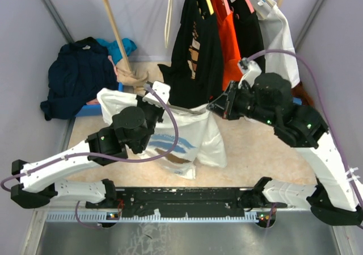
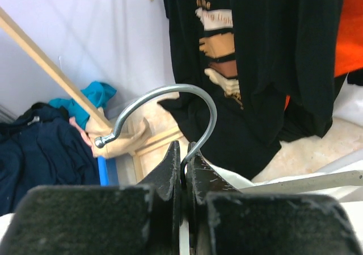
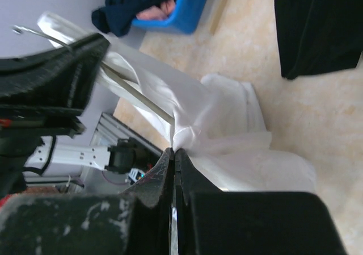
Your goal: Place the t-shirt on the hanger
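Note:
The white t-shirt (image 1: 195, 131) with a blue chest print hangs between both arms over the tan floor. The hanger (image 1: 184, 108) shows one pale arm running across the shirt's top; in the left wrist view its silver hook (image 2: 170, 93) curls up out of the jaws. My left gripper (image 1: 154, 91) (image 2: 185, 153) is shut on the wire neck just below the hook. My right gripper (image 1: 211, 108) (image 3: 174, 148) is shut on a bunched fold of the t-shirt (image 3: 227, 130) at the hanger arm's (image 3: 142, 100) end. The hanger's other arm is hidden by cloth.
A rail at the back holds a black shirt (image 1: 195, 45), an orange one (image 1: 227, 39) and a white one (image 1: 281, 39). A bare cream hanger (image 1: 168, 16) hangs left of them. Dark navy clothes (image 1: 76, 76) pile in a blue bin (image 1: 91, 108) by a slanted wooden pole (image 1: 116, 28).

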You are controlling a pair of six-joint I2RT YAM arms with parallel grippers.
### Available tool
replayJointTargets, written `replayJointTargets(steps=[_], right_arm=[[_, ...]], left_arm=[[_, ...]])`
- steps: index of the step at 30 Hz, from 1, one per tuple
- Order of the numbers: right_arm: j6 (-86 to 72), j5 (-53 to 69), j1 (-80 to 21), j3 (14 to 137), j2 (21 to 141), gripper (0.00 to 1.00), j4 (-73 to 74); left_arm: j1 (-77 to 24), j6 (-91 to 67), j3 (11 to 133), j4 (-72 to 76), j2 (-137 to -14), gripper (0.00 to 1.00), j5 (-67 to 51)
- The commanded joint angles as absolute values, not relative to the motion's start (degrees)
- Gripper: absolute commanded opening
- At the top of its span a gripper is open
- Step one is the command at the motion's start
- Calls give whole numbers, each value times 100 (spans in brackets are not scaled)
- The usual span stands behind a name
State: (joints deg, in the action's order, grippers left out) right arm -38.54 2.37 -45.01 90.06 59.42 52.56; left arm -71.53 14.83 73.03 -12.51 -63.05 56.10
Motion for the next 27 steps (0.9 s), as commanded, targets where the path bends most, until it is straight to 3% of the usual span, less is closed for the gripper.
replayJointTargets(steps=[1,10,27], right_arm=[[-3273,-182,-4540,10384,6202,0,5852],[-2664,-446,-4535,12036,7116,0,6689],[-2598,514,-4544,12253,7637,0,6370]], left_arm=[[-7200,2341,7632,-68,-6439,0,5451],[-7198,2893,7690,841,-6931,0,5198],[-7255,1953,7500,452,-6925,0,5166]])
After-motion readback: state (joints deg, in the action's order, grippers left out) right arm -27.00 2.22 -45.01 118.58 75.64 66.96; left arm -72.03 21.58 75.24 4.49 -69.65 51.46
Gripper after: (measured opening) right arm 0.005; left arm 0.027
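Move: Just 3 cm to the left of the right hand, about 2 cm nearer the base and slightly lower, is the hanger's right end; the right fingers already pinch the t-shirt's edge there. From the left hand, gripping the hook's base, that end lies about 17 cm right, 4 cm back and 3 cm lower. The t-shirt's body hangs about 10 cm left of and 15 cm below the right hand, 3 cm back; the black shirt is some 20 cm ahead and 7 cm left. Raising the pinched t-shirt edge about 8 cm while drifting slightly right and tipping its fingers up some 10 degrees, the right hand then dips about 3 cm, edging forward and back left towards the hanger. The left hand keeps its grip and carries the hanger about 5 cm right and 3 cm up towards the right hand, its fingers tipping up a little. Both grippers stay shut. ##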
